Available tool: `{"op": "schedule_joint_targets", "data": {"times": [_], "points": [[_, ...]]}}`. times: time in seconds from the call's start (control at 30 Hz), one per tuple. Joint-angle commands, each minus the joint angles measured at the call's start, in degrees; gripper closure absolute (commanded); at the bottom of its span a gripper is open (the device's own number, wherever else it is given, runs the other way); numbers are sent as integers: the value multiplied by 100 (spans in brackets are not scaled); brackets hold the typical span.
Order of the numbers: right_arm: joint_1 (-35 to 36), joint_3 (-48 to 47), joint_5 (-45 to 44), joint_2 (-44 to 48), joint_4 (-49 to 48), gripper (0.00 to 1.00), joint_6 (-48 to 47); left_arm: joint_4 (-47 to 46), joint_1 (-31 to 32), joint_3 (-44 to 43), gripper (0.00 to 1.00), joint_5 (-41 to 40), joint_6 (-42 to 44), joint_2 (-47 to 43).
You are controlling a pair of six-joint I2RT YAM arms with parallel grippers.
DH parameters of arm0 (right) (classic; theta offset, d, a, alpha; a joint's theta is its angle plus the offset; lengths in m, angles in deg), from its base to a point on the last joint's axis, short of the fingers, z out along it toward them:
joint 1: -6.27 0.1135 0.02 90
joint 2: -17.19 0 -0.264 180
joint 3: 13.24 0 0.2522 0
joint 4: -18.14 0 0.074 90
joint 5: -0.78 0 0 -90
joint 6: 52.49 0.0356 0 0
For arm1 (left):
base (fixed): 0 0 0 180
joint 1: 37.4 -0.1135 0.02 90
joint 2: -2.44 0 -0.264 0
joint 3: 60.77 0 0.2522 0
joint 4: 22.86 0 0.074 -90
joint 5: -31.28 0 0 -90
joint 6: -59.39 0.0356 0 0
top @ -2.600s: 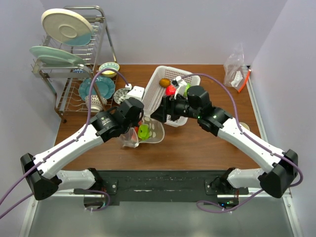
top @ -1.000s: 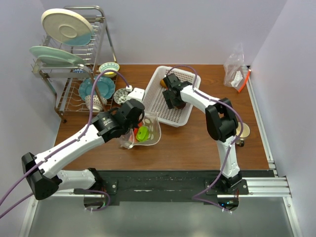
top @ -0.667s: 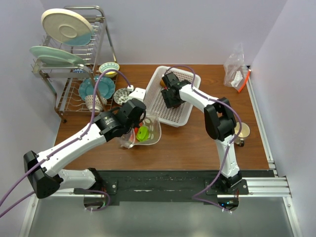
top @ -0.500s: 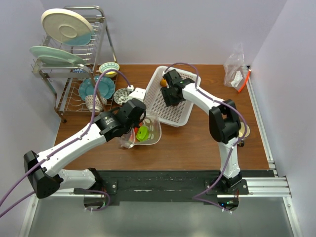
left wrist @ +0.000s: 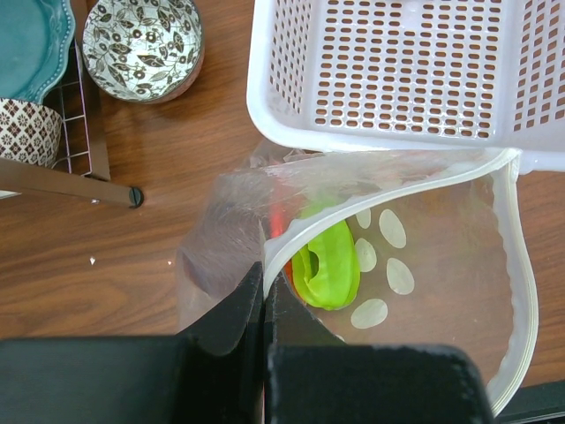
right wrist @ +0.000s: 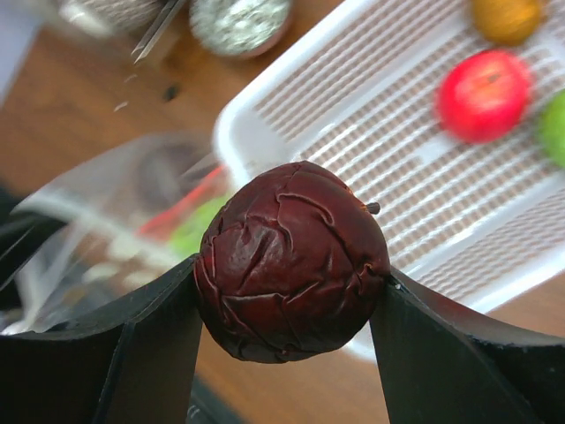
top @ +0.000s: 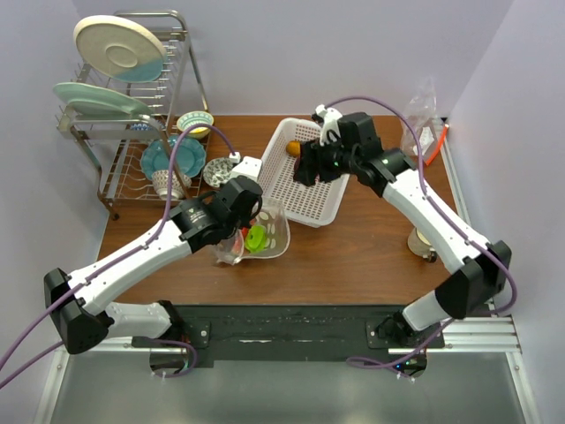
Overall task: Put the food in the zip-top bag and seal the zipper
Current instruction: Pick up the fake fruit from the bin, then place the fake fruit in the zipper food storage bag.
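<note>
My right gripper (right wrist: 291, 269) is shut on a dark purple wrinkled ball (right wrist: 291, 221) and hovers (top: 306, 168) above the white basket (top: 291, 196). A red apple (right wrist: 484, 95), a small orange (right wrist: 505, 18) and a green ball (right wrist: 554, 124) lie in the basket (right wrist: 371, 97). My left gripper (left wrist: 265, 284) is shut on the pale zipper (left wrist: 388, 181) of the zip-top bag (top: 265, 231), holding its mouth open beside the basket's near edge. A green piece (left wrist: 327, 265) and an orange carrot (left wrist: 278, 216) lie inside the bag.
A dish rack (top: 132, 115) with plates stands at the back left, with a patterned bowl (left wrist: 141, 40) beside it. Another clear bag with a red-orange strip (top: 422, 124) leans in the back right corner. A cup (top: 424, 240) stands under the right arm.
The right gripper closed on the dark purple ball in the basket and lifted it; the arm has swung up and to the right. The left gripper still holds the bag.
</note>
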Motion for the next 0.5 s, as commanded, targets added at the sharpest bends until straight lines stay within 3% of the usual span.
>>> {"op": "schedule_joint_targets", "data": {"times": [0.0, 0.07, 0.17, 0.3, 0.47], "points": [[-5, 821, 1503, 783, -525, 41, 653, -272, 8, -129, 100, -49, 49, 34], [22, 1311, 2187, 1004, -860, 41, 952, -299, 16, -129, 100, -23, 67, 52], [197, 1832, 2551, 1356, -1510, 42, 1506, -308, 16, -164, 100, -31, 85, 87], [610, 2254, 2587, 1550, -2388, 42, 2025, -272, 8, -226, 100, -14, 85, 104], [935, 2238, 2491, 1095, -2610, 43, 2096, -202, 8, -279, 100, -13, 76, 87]]}}
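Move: The dark red fruit is already pinched in the right hand. Its goal, the open mouth of the zip-top bag, lies roughly 12 cm back, 10 cm to the left and 10 cm below that hand. The green pepper in the bag is some 8 cm back, 17 cm left and 22 cm below; the bin's middle is about 18 cm straight ahead and 24 cm down. From the left hand, the bag mouth is about 9 cm right, 2 cm back and slightly lower. Back and then increasingly leftward, at nearly constant height, the right hand swings the dark red fruit away from the bin towards the bag mouth, about 13 cm back and 6 cm left. Its wrist rolls left side up and turns counter-clockwise, some 30 degrees in all, while the fingers keep their grip. The left hand stays nearly in place, still pinching the bag's rim. ##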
